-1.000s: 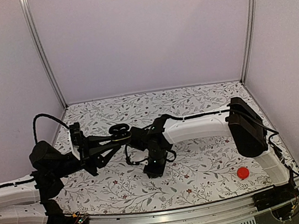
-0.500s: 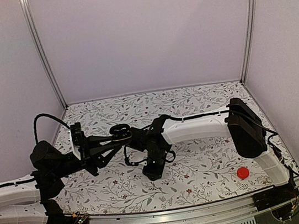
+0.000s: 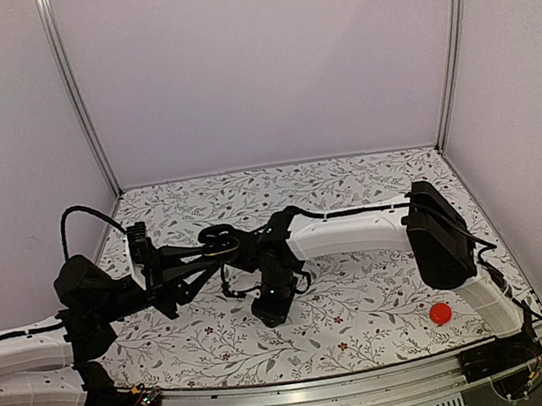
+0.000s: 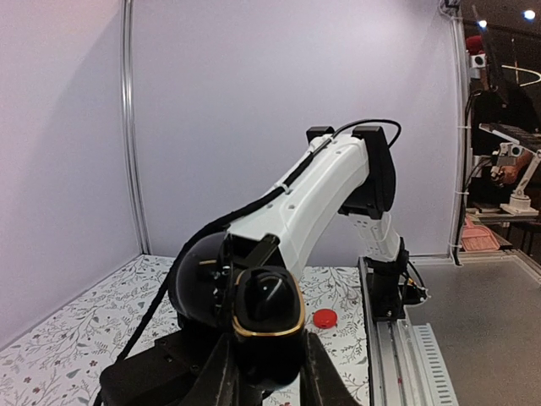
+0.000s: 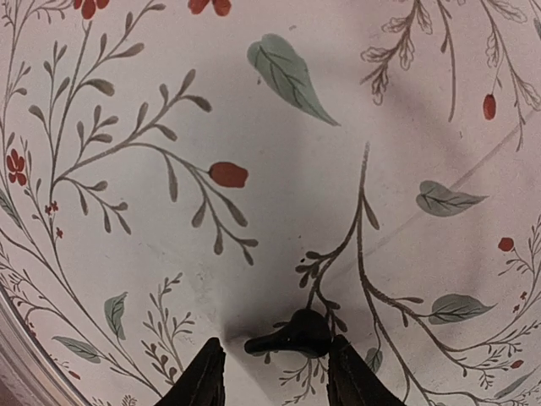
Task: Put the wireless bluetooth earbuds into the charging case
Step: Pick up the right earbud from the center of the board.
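My left gripper is shut on the charging case, a glossy black clamshell held open above the table at centre left. In the left wrist view the case shows a gold rim and sits between my fingers. My right gripper points straight down at the table just right of the case. In the right wrist view it is open, its jaws either side of a small black earbud lying on the floral mat. The earbud lies close against the right finger.
A flat red disc lies near the front right of the floral mat, also seen in the left wrist view. The right arm's white link crosses the middle. Walls enclose the back and sides.
The right gripper has shifted slightly left. The left gripper with the case has not moved.
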{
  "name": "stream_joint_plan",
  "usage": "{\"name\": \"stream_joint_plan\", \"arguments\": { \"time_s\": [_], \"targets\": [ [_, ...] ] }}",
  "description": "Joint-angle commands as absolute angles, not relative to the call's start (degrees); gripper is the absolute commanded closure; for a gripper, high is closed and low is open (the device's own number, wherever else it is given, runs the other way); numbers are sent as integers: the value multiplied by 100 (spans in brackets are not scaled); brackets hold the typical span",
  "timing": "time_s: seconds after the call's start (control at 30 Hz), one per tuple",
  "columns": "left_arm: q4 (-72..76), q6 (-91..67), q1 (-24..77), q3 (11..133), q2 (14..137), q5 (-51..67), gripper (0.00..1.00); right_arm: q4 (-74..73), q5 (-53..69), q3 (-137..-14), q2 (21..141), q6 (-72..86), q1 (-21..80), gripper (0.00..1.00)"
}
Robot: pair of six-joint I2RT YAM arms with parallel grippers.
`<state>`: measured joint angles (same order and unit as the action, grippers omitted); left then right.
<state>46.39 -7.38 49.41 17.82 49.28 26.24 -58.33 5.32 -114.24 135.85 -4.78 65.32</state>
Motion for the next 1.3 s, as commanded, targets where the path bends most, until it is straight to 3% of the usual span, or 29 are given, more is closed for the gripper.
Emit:
{"name": "stream_joint_plan", "arguments": {
  "time_s": [0.0,0.33,0.67,1.0,1.27],
  "targets": [
    [4808,-721,4865,1747,4924,2616,83,-5889,626,-11651,13853,-311,6565,60],
    [4767,-719,4860,1742,4871,2600,83,-5988,418,-11951,14135,-305,6565,77],
    [4763,-703,4860,1740,4883,2590,83,-6032,266,-11798,14044,-360,6557,84],
    [4757,-695,4860,1731,4870,2575,83,-5678,279,-10245,13068,-329,6468,93],
    [4755,-703,4865,1740,4869,2596,83,-5512,342,-8865,12097,-62,6407,94]
  ]
}}
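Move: The right earbud lies on the board almost between the right hand's half-open fingers, about 1 cm ahead, 1 cm to the left and 1 cm below. The charging case, held up by the left hand, is about 28 cm above the right hand, some 5 cm back and 5 cm to its left. From the left hand, the earbud lies roughly 6 cm ahead, 4 cm to the right and 28 cm down. Leftward first by about 1 cm, easing slightly forward and down, the right hand closes its half-open fingers and pinches the earbud. It then turns back and sweeps right about 8 cm and some 3 cm back towards its base, staying low over the board and keeping its grip. The left hand holds the case still. ##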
